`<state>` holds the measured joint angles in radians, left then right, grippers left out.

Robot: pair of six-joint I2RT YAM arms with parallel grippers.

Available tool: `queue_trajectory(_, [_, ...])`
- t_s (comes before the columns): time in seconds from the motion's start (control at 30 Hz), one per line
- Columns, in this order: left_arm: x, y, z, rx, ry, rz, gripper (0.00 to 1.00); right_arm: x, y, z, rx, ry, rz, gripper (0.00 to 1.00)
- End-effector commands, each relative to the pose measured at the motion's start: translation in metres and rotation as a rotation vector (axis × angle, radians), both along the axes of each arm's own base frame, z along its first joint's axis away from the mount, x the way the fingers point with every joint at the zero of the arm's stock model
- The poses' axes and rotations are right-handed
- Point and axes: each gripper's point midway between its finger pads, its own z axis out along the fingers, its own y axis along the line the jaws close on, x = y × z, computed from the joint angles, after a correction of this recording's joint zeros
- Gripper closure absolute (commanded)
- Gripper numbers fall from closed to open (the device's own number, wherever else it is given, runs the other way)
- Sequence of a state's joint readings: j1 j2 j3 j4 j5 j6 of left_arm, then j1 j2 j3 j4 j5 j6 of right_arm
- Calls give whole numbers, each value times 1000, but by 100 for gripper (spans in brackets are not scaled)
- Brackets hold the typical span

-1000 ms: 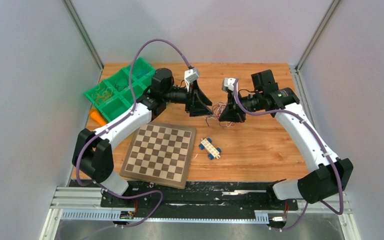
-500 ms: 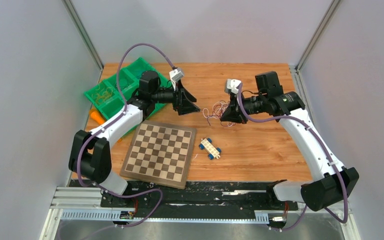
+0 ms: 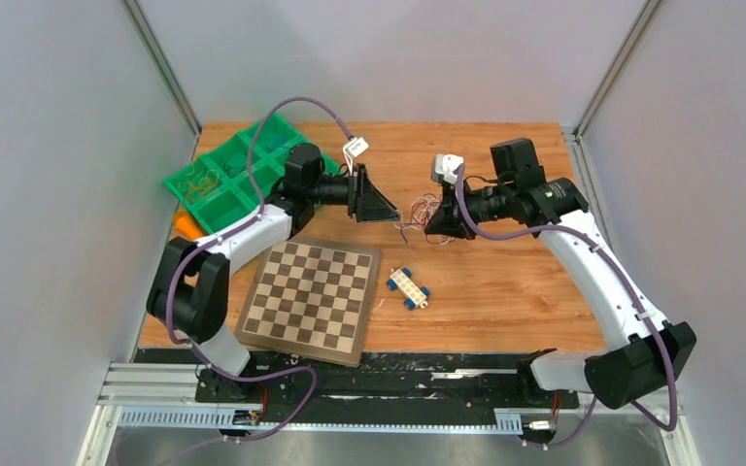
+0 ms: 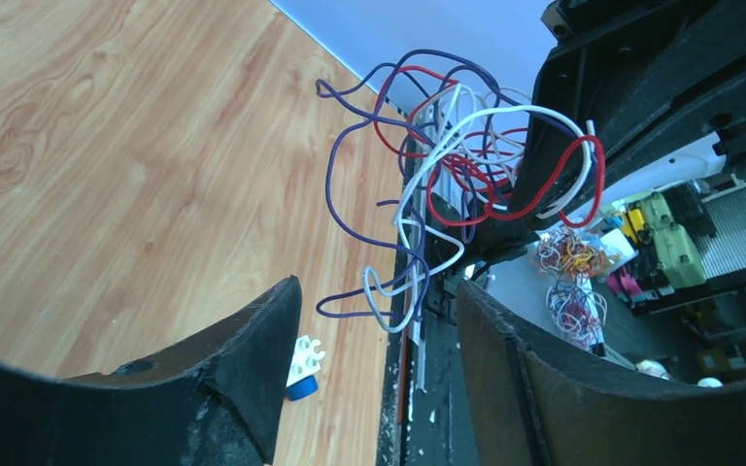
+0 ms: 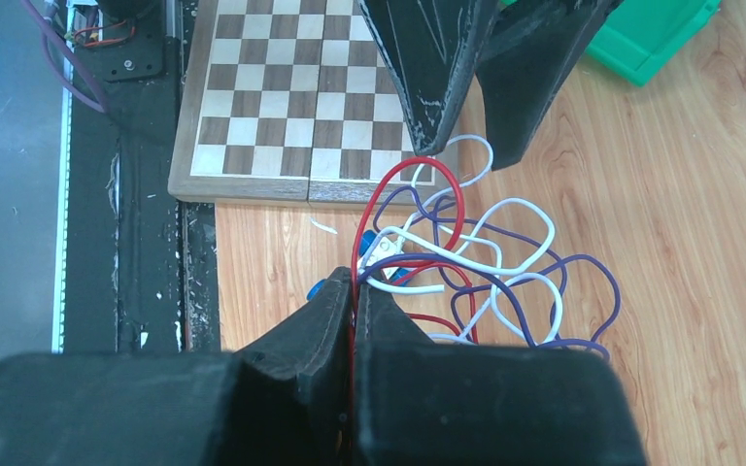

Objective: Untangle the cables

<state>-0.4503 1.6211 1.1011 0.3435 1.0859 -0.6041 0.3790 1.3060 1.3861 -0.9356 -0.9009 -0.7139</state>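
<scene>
The cables (image 3: 416, 216) are a loose tangle of red, white and purple wires hanging well above the table's middle. My right gripper (image 3: 439, 226) is shut on a red strand, which runs down between its closed fingertips (image 5: 355, 296); the other loops (image 5: 491, 262) spill out in front of it. My left gripper (image 3: 389, 209) faces the tangle from the left and is open. In the left wrist view a purple and a white loop (image 4: 389, 306) dangle level with the gap between its tips (image 4: 379, 286), touching neither finger. Its fingers (image 5: 432, 87) show at the top of the right wrist view.
A chessboard (image 3: 311, 296) lies at the front left. A white toy car with blue wheels (image 3: 408, 287) sits beside it, under the tangle. A green compartment bin (image 3: 223, 175) stands at the back left, with an orange object (image 3: 187, 225) next to it.
The left gripper drew back to the left and widened, then came right again up to the tangle. The right gripper kept its hold on the red strand and barely moved.
</scene>
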Motion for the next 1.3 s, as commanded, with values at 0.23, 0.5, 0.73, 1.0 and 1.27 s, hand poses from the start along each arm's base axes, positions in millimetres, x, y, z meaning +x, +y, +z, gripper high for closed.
queue_trajectory(0.23, [0, -9, 10, -23, 43, -12, 88, 24, -1, -3, -27, -52, -67, 99])
queue_trajectory(0.5, [40, 59, 77, -40, -112, 226, 100, 95, -102, -106, -258, 173, -504, 98])
queue_trajectory(0.73, [63, 117, 147, -76, -274, 403, 100, 134, -193, -167, -385, 328, -764, 98])
queue_trajectory(1.0, [82, 173, 252, -127, -521, 571, 100, 137, -220, -214, -513, 396, -814, 93])
queue_trajectory(1.27, [83, 195, 304, -135, -681, 652, 100, 132, -222, -232, -540, 450, -822, 91])
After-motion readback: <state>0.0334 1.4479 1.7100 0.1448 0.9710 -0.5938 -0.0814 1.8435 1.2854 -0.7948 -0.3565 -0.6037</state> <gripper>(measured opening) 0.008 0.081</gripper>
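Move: The white cable's hanging loop sits just off the left hand's open fingertips, about 2 cm to its right and 2 cm below. The cable bundle pinched by the right hand hangs some 6 cm to the left hand's right, 1 cm ahead and 3 cm below. The toy car is about 6 cm back, 4 cm right and 24 cm below. From the right hand, the white loop is roughly 5 cm left, 4 cm ahead and 2 cm lower. The left fingers close on the white cable loop after a small dip, then pull it away from the bundle, up nearly 30 cm while swinging left and a little forward, the wrist tipping upward and turning counter-clockwise. The right hand keeps its pinch on the red and blue cables and draws them off the other way, some 20 cm right, equally far down towards the table and about 12 cm forward, turning clockwise. ##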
